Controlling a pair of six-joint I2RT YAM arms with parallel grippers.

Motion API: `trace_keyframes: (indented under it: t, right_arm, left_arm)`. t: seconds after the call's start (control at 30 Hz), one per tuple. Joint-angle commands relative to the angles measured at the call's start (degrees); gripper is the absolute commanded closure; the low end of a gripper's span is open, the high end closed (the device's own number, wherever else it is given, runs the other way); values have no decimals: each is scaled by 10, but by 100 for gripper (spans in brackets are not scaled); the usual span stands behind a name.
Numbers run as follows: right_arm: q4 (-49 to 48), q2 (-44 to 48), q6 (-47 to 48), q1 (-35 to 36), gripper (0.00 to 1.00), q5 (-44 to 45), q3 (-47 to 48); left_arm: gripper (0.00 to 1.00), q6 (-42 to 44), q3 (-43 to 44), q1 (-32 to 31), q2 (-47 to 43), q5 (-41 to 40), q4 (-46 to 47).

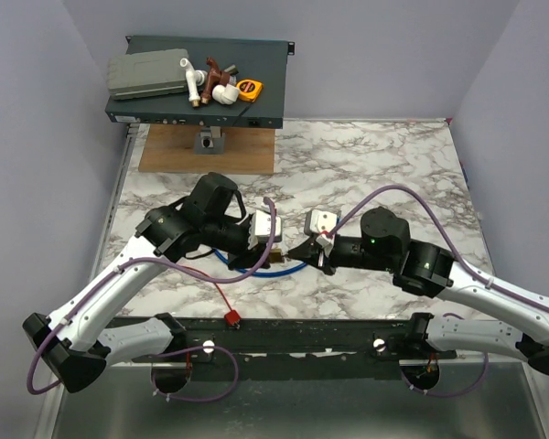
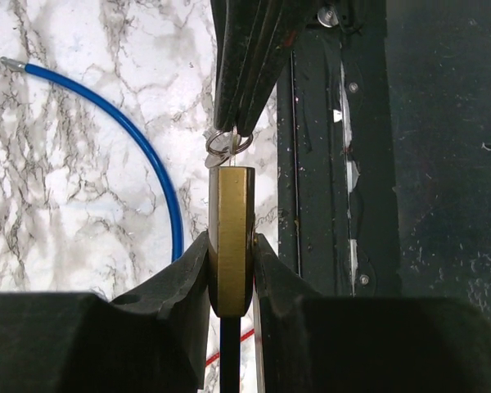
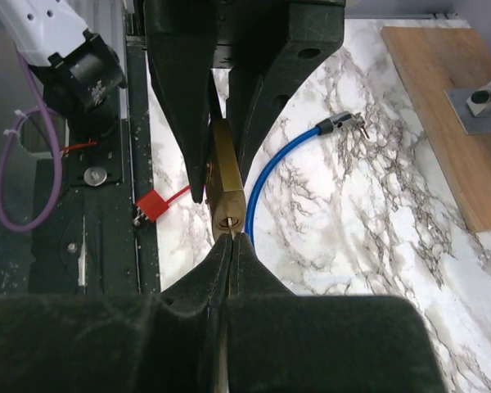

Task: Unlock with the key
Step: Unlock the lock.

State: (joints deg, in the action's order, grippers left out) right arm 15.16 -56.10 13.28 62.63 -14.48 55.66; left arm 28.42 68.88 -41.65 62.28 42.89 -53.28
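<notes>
My left gripper (image 2: pixel 231 255) is shut on the brass padlock (image 2: pixel 231 221), pinching its flat sides and holding it above the marble with the keyhole end toward the right arm. My right gripper (image 3: pixel 231 244) is shut on the key (image 3: pixel 231 232); its thin silver blade sits in the padlock's (image 3: pixel 227 184) keyhole. In the left wrist view a small key ring (image 2: pixel 227 146) shows at the right gripper's fingertips (image 2: pixel 244 90). A red block (image 1: pixel 230 317) lies at the table's front edge on its red cord. From above, both grippers meet near the padlock (image 1: pixel 276 262).
The blue cable lock (image 1: pixel 296 272) curves across the marble under the padlock, its metal end showing (image 3: pixel 342 123). A wooden board (image 1: pixel 206 151) with a metal fitting and a dark rack unit (image 1: pixel 197 110) carrying clutter stand at the back left. A black rail (image 1: pixel 284 334) runs along the near edge.
</notes>
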Motion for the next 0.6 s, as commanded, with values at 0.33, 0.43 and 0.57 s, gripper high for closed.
trace_keyframes:
  t: [0.33, 0.43, 0.57]
  right_arm:
    - [15, 42, 1, -31, 48, 25, 53]
    - [40, 42, 10, -31, 47, 27, 68]
    - [31, 37, 14, -31, 47, 43, 60]
  left_arm:
    - [100, 24, 46, 23, -5, 37, 72]
    - [100, 27, 41, 24, -7, 38, 71]
    - [100, 26, 39, 23, -8, 41, 71]
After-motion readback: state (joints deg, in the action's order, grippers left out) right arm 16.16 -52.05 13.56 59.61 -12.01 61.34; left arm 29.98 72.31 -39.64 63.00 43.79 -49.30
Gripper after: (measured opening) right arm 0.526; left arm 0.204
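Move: My right fingers are shut on the key, right at my hand point; the brass padlock it sits in lies about 4 cm to the left and 2 cm higher. From my left hand, which grips the padlock, the key is about 5 cm to the right and 3 cm lower. Some 25 cm below my right hand, the blue cable runs about 5 cm ahead and 5 cm left, and the red tag lies about 5 cm back and 15 cm left. I let go of the key: my right hand first rides up and forward with the padlock, then its fingers spread to about half open and it climbs clear, some 6.5 cm up in all, easing 2 cm to the right. My left hand keeps its grip on the padlock and lifts it about 3 cm up and 2 cm forward, with a slight tilt. ##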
